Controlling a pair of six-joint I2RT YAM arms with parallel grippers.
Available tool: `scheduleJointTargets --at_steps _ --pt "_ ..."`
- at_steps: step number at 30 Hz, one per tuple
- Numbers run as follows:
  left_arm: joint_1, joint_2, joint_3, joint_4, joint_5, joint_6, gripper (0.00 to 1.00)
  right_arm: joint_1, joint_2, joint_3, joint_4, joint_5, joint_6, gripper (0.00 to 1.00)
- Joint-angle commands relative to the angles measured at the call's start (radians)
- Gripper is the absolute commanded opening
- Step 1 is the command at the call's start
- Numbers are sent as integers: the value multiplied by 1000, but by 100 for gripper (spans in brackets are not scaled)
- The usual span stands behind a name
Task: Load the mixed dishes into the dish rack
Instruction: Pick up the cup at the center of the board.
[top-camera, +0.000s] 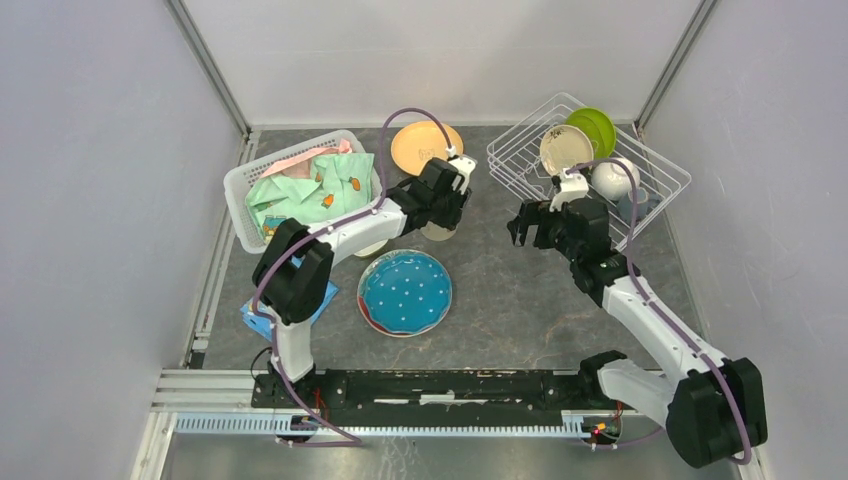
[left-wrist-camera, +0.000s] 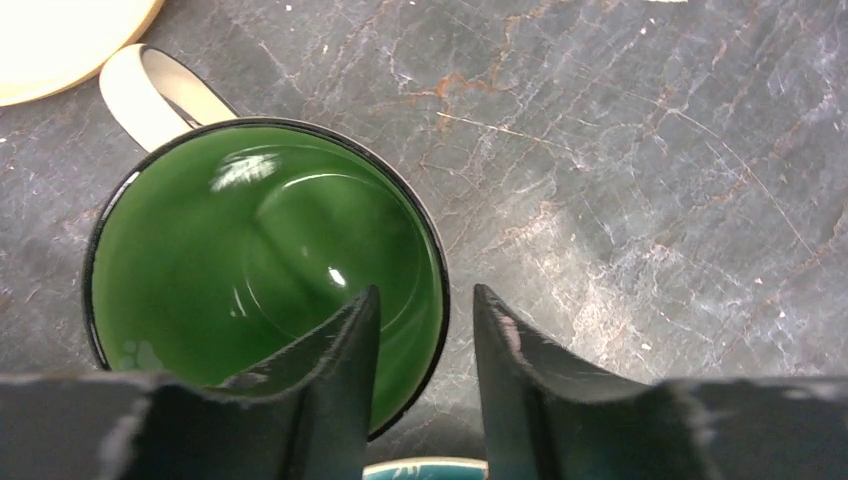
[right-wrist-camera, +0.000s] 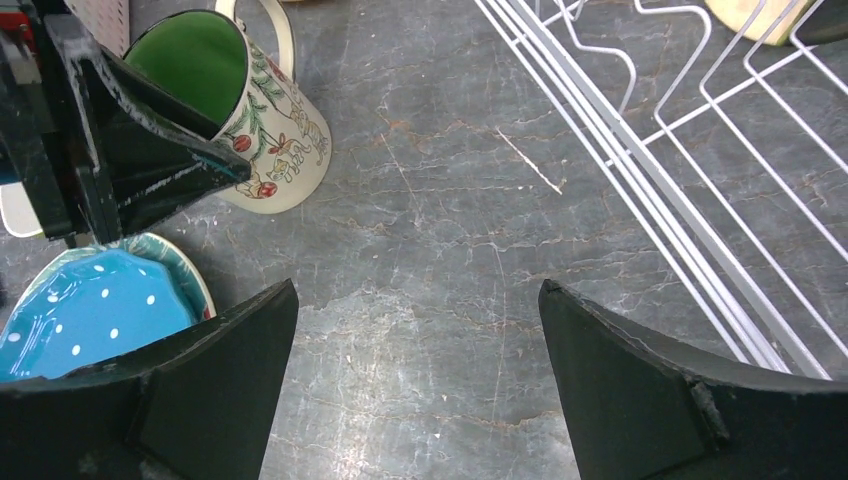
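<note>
A beige mug (left-wrist-camera: 260, 260) with a green inside stands upright on the grey table, also seen as the mug (right-wrist-camera: 270, 130) in the right wrist view. My left gripper (left-wrist-camera: 425, 290) straddles its rim, one finger inside and one outside, with gaps still showing on both sides. From above, the left gripper (top-camera: 440, 215) covers most of the mug (top-camera: 437, 234). The right gripper (top-camera: 525, 225) hovers wide open and empty over bare table (right-wrist-camera: 418, 285), beside the dish rack (top-camera: 655, 157). The rack holds a lime-green plate (top-camera: 595, 125), a cream plate (top-camera: 565, 148) and a white bowl (top-camera: 612, 178).
A blue white-dotted plate (top-camera: 405, 292) lies on a red one near the arms. An orange plate (top-camera: 415, 145) lies behind the mug. A white basket of clothes (top-camera: 300, 185) stands at the left, a folded blue cloth (top-camera: 255, 315) beside the left arm. Rack wires (right-wrist-camera: 650, 170) run close on the right.
</note>
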Motion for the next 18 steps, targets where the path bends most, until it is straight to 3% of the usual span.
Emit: scheduleJointTargets --at_steps 1,4,8,18 --pt "1 15 53 37 13 38 42 -4 -45 -31 66 29 -22 97" --pt "1 16 57 35 15 41 22 -3 -65 -57 90 30 -26 98" --pt "1 -1 69 19 39 32 3 -4 -89 -82 128 30 -18 98" --pt "2 -155 119 30 131 -60 2 -28 -78 24 171 -82 0 98"
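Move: The cup is right at the left hand, whose half-open fingers straddle its near right rim: its middle is about 2 cm ahead, 4 cm left and 4 cm down. The blue plate's centre sits some 12 cm back and 11 cm left, the orange plate roughly 19 cm ahead and 6 cm left, and the small white bowl 19 cm left and 1 cm ahead. From the right hand the cup is about 7 cm ahead, 18 cm left and 10 cm lower. The cup's near right wall is pinched by the left hand, one finger inside the green bore and the other outside, as the fingers close from half open until they stop just short of shut. The hand otherwise stays almost in place, keeping its forward-right, downward slant, then begins to lift, about 1 cm, with the grip kept and a slight drift back. ##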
